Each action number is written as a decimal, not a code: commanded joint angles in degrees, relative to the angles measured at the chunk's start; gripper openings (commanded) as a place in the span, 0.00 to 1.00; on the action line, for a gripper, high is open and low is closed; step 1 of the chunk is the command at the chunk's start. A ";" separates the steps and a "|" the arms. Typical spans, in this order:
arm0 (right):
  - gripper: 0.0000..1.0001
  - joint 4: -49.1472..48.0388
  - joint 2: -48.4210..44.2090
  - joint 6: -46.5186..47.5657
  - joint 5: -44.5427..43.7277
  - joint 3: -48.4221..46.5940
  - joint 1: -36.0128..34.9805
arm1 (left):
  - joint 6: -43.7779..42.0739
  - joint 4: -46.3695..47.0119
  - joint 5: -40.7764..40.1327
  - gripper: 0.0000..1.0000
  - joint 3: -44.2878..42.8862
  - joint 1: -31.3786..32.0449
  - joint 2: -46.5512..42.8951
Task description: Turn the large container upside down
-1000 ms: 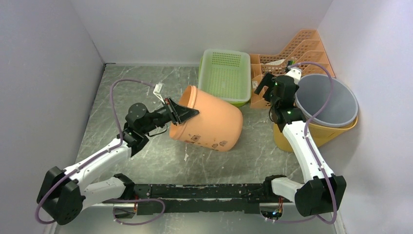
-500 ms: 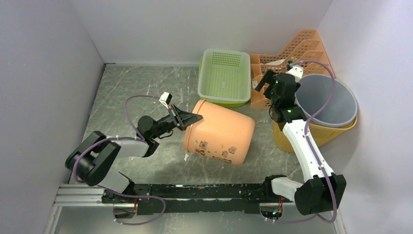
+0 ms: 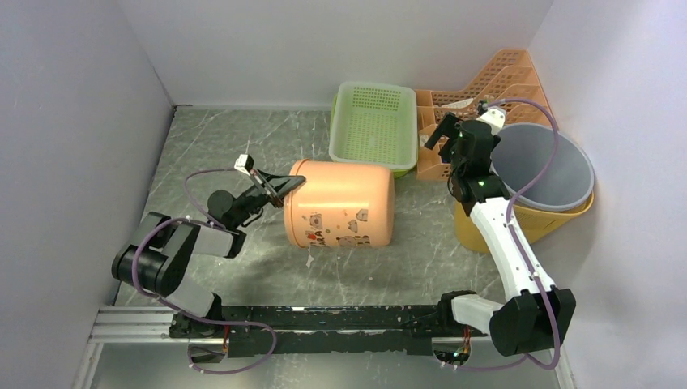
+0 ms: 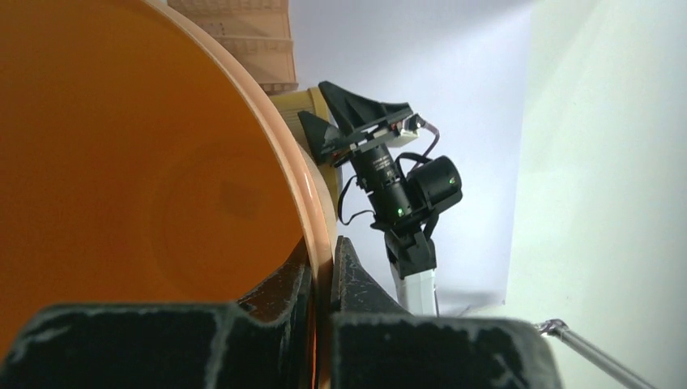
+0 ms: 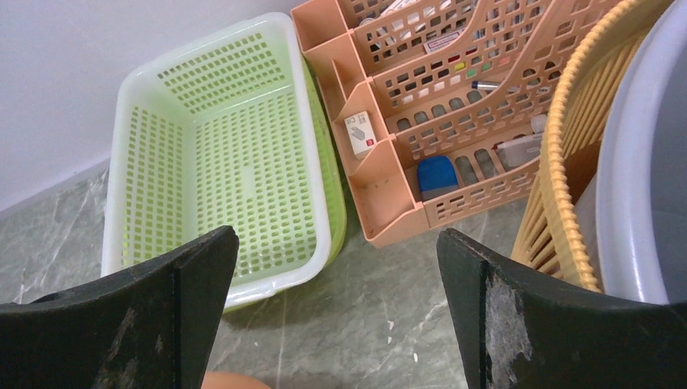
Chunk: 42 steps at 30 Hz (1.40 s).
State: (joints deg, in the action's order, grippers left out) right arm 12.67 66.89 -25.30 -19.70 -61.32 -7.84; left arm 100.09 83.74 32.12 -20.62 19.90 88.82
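The large container [image 3: 344, 207], an orange bucket with stickers on its wall, lies on its side mid-table with its mouth facing left. My left gripper [image 3: 290, 184] is shut on the upper part of its rim. In the left wrist view one finger sits inside the orange container [image 4: 146, 162] and the other outside, my left gripper [image 4: 322, 271] pinching the thin rim. My right gripper [image 3: 440, 132] hangs open above the table between the green basket and the organizer, away from the container. The right wrist view shows nothing between the fingers of the right gripper [image 5: 336, 239].
A green perforated basket [image 3: 374, 126] stands at the back, just behind the container. An orange desk organizer [image 3: 486, 89] sits to its right. A grey tub [image 3: 551, 166] rests in a yellow basket [image 3: 526, 223] at the right wall. Walls close in the left, back and right.
The container has dropped from a raised tilt to lie flat on its side, swinging with the left gripper still on its rim. The left arm has folded low and back. The right arm stayed still.
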 commanded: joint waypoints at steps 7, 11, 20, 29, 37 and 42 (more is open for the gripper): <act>0.95 -1.99 0.80 -0.26 0.34 1.19 0.54 | -3.02 20.21 11.33 0.07 4.74 -9.55 4.78; 0.95 -2.29 1.17 -0.19 1.23 1.60 0.52 | -5.65 20.23 13.21 0.07 6.11 -12.24 7.33; 0.95 -3.23 2.42 -0.33 3.04 2.58 0.49 | -10.98 20.23 16.86 0.37 7.44 -18.28 13.44; 0.95 -3.77 3.82 -0.01 4.64 2.85 0.50 | -13.43 20.10 15.83 0.49 4.38 -21.07 19.39; 0.95 -3.41 3.42 0.74 4.74 3.22 0.50 | -16.18 20.05 15.55 0.52 2.05 -22.19 25.70; 0.96 -2.92 3.24 1.05 5.20 2.84 0.38 | -15.54 19.89 15.41 0.54 -1.44 -23.15 29.16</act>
State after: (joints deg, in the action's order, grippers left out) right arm 10.02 70.50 -25.02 -14.76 -58.70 -7.77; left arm 87.13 84.07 45.74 -19.42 -2.55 115.98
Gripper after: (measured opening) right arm 0.955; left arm 0.542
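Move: The container lies on its side in my left hand's grip, mouth to the left; its middle is about 11 cm right, 2 cm back and 10 cm below my left hand, which holds the top of the rim. The bare table where the mouth should land is almost straight below, some 21 cm down. The green basket stands about 24 cm forward, 19 cm right and 17 cm below. From my right hand the landing spot is roughly 37 cm left, 10 cm back and 26 cm down. My left hand swings the pinched rim left about 8 cm, a little forward and down, then loosens and sinks mostly straight down towards the table, some 17 cm lower in all, tipping down and rolling slightly. The fingers part to about half open, still astride the rim at the container's left. My empty, open right hand sinks some 4 cm. ##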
